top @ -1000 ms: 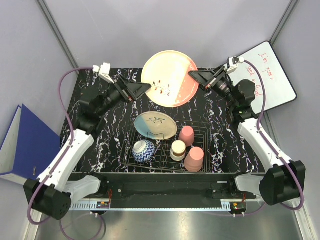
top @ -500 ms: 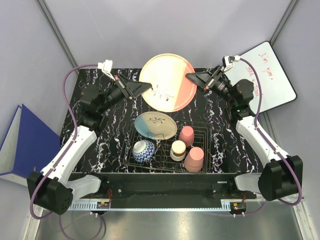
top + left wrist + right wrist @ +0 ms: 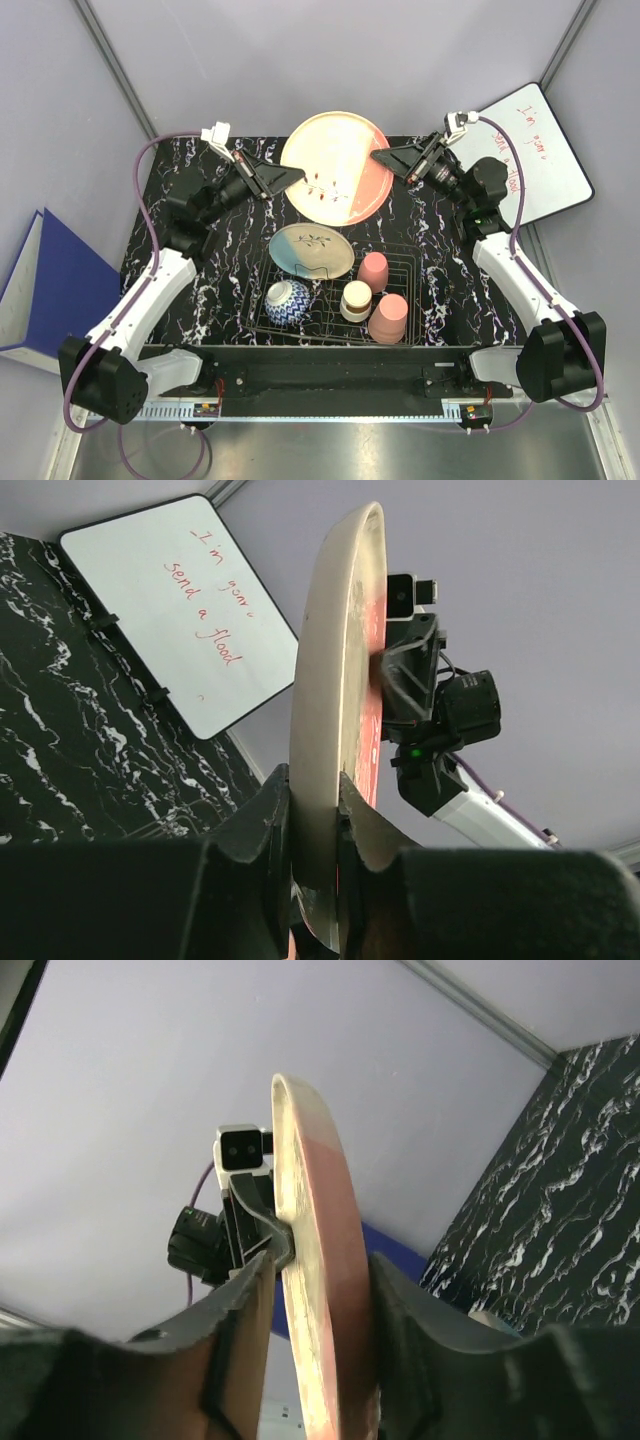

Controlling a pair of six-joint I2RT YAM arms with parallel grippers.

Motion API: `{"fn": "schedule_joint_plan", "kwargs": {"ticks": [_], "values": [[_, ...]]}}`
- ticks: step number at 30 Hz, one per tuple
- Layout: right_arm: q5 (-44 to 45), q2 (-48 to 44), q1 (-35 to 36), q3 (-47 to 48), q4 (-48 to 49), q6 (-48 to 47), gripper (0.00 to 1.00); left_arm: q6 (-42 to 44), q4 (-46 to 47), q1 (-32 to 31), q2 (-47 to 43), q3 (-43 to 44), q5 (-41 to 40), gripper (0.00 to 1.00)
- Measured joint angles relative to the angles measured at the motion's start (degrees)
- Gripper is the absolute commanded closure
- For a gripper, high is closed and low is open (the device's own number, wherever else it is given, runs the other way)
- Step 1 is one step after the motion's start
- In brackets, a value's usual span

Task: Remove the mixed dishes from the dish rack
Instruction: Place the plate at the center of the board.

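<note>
A large pink-and-cream plate (image 3: 335, 165) hangs tilted above the back of the table, between my two grippers. My left gripper (image 3: 297, 175) is shut on its cream left rim; in the left wrist view both fingers press the plate (image 3: 330, 680) edge-on at the left gripper (image 3: 315, 800). My right gripper (image 3: 378, 157) straddles the pink right rim. In the right wrist view a gap shows between one finger and the plate (image 3: 300, 1160), so the right gripper (image 3: 320, 1257) stands open. The dish rack (image 3: 405, 262) holds a blue-and-cream plate (image 3: 311, 250), a patterned bowl (image 3: 288, 301), a cream cup (image 3: 356, 299) and two pink cups (image 3: 373, 270) (image 3: 388, 318).
A whiteboard (image 3: 530, 150) with red writing leans at the back right, off the table's corner. A blue binder (image 3: 50, 290) lies left of the black marbled table (image 3: 190, 290). Grey walls close in on three sides.
My left gripper has gone from wide open to shut on the plate's left rim. The right jaws have eased apart a little. The plate has shifted slightly.
</note>
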Motion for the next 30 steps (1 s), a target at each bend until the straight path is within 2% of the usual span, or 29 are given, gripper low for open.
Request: {"fn": "schedule_joint_plan", "kwargs": {"ticks": [1, 2, 3, 4, 5, 12, 17, 21, 25, 30], "values": [[-0.4, 0.0, 0.0, 0.0, -0.6, 0.5, 0.32, 0.8, -0.1, 0.0, -0.1, -0.2, -0.2, 1.00], [-0.5, 0.0, 0.1, 0.0, -1.2, 0.7, 0.19, 1.5, -0.6, 0.2, -0.2, -0.4, -0.4, 1.00], [-0.6, 0.0, 0.2, 0.0, -1.8, 0.9, 0.12, 1.9, -1.0, 0.4, -0.2, -0.7, -0.4, 1.00], [-0.8, 0.0, 0.2, 0.1, -2.3, 1.1, 0.02, 2.0, -1.2, 0.6, -0.2, -1.1, -0.4, 1.00], [-0.8, 0.0, 0.3, 0.1, -2.6, 1.1, 0.00, 1.7, -1.2, 1.1, -0.2, -1.6, -0.2, 1.00], [0.9, -2.2, 0.2, 0.3, -8.8, -1.4, 0.00, -2.1, -0.8, 8.1, -0.2, -3.1, 0.3, 1.00], [4.9, -7.8, -0.7, 0.4, -15.1, -5.0, 0.00, -4.4, -1.8, 18.9, -0.3, -3.1, -1.4, 1.00], [9.0, -15.0, -1.2, -0.6, -20.3, -9.0, 0.00, -4.5, -5.8, 27.5, 0.3, -3.0, -6.4, 1.00], [11.7, -22.9, -1.3, -4.0, -23.6, -12.0, 0.00, -4.6, -6.7, 33.8, 5.5, -3.0, -12.1, 1.00], [13.0, -29.1, -1.3, -8.2, -29.6, -16.3, 0.00, -4.7, -5.5, 36.3, 15.5, -4.0, -16.4, 1.00]]}}
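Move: Both hands still pinch opposite sides of the raised plate; its middle lies about 9 cm right and 3 cm ahead of the left hand, and about 8 cm left and 3 cm ahead of the right. The open marble board left of the rack lies some 22 cm left, 15 cm ahead and 38 cm below the left hand. The second plate in the rack is about 3 cm right of that hand, level fore and aft, some 28 cm below; the blue bowl is 2 cm left, 12 cm back and 33 cm below. The right fingers open fully at the start and let go of the plate's pink side, that hand then backing off about 7 cm back and 6 cm to its right. The left hand keeps its pinch on the blue side and, after a small dip, swings the plate some 28 cm left and 15 cm forward, away from the rack towards the open far-left board, turning about 50 degrees counter-clockwise, and only late sinks most of its 15 cm while tipping downward. ##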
